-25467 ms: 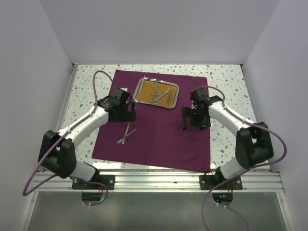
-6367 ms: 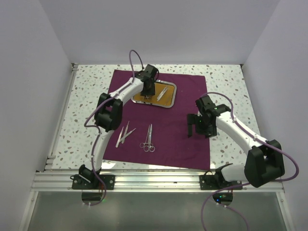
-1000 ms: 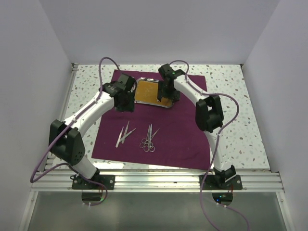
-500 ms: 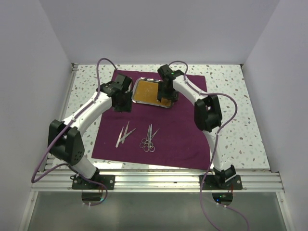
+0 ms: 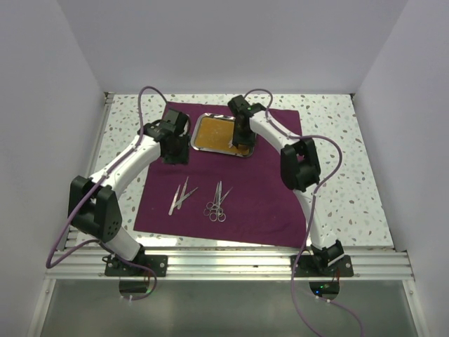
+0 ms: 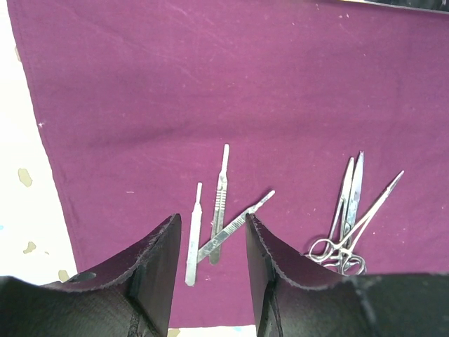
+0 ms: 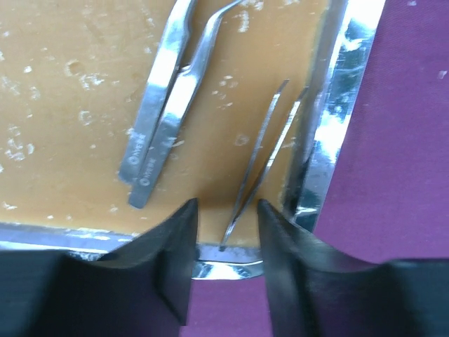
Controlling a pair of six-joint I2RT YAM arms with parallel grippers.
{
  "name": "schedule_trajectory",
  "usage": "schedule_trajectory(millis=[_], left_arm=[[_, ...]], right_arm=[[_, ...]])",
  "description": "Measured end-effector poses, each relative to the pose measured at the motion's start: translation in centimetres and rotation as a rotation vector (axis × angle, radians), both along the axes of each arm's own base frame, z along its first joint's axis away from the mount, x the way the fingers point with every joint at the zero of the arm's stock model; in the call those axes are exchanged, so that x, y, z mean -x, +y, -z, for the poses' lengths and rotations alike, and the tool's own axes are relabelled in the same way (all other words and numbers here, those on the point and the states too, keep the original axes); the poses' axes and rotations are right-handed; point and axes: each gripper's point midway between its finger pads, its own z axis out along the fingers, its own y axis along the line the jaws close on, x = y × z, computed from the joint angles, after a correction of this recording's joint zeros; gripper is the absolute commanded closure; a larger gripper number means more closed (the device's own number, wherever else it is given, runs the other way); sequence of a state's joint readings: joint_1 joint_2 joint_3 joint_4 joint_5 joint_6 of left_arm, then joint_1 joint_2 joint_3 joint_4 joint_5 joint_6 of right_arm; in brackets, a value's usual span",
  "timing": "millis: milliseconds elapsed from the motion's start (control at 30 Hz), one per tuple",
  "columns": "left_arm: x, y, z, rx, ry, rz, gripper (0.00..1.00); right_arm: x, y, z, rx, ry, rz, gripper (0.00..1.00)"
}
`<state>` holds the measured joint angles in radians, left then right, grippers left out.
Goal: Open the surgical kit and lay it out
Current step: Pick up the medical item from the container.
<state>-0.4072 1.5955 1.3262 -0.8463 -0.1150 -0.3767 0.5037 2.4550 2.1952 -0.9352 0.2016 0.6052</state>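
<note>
The maroon cloth (image 5: 261,200) lies spread flat on the table. At its far edge sits the steel tray (image 5: 212,133), amber inside (image 7: 70,140). My right gripper (image 7: 226,210) (image 5: 242,144) is down in the tray's near right corner, open, its fingers either side of thin silver tweezers (image 7: 263,154) without touching them. Broader tweezers (image 7: 165,112) lie to their left. My left gripper (image 6: 209,228) (image 5: 175,156) hangs open and empty above the cloth's left part. Three slim handles (image 6: 214,214) (image 5: 181,196) and the scissors and forceps (image 6: 347,225) (image 5: 217,203) lie on the cloth.
The speckled tabletop (image 5: 351,154) shows around the cloth, with white walls on three sides. An aluminium rail (image 5: 224,263) with the arm bases runs along the near edge. The tray's shiny right rim (image 7: 337,119) stands close beside my right finger.
My right gripper's jaws have narrowed around the thin tweezers in the tray. The left gripper has drifted a little to the left. The instruments on the cloth have not moved.
</note>
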Motion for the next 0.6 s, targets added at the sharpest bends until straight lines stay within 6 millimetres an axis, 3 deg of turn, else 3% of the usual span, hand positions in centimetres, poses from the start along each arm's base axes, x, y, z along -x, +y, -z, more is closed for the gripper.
schedule_trajectory(millis=[67, 233, 600], left_arm=[[-0.1, 0.17, -0.03, 0.0, -0.002, -0.004, 0.55], [-0.16, 0.3, -0.03, 0.004, -0.001, -0.007, 0.55], [-0.3, -0.03, -0.16, 0.019, 0.004, -0.001, 0.57]], right_arm=[[0.04, -0.26, 0.18, 0.013, 0.0, 0.005, 0.66], [0.24, -0.72, 0.39, 0.024, -0.01, 0.005, 0.98], [0.31, -0.92, 0.07, 0.026, -0.035, -0.026, 1.0]])
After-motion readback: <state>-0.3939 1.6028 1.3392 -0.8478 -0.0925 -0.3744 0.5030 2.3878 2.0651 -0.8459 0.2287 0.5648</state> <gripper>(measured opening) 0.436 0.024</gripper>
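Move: Just under the right hand lies the medical item, a thin two-legged piece, its middle about 2 cm ahead, 1 cm to the right and 1 cm lower, its near end showing between the half-open fingers. From that hand the curved tweezers lie some 6 cm ahead and 3 cm left, and the tray's near right corner about 2 cm back and 3 cm right. From the left hand the item is roughly 16 cm ahead, 23 cm right and 11 cm lower. Closing from about half open to shut, the right fingers pinch the item's two legs together near its near end, inside the tray. As they close, the hand slides about 1 cm left and sinks barely half a centimetre, then keeps its grip almost in place. ##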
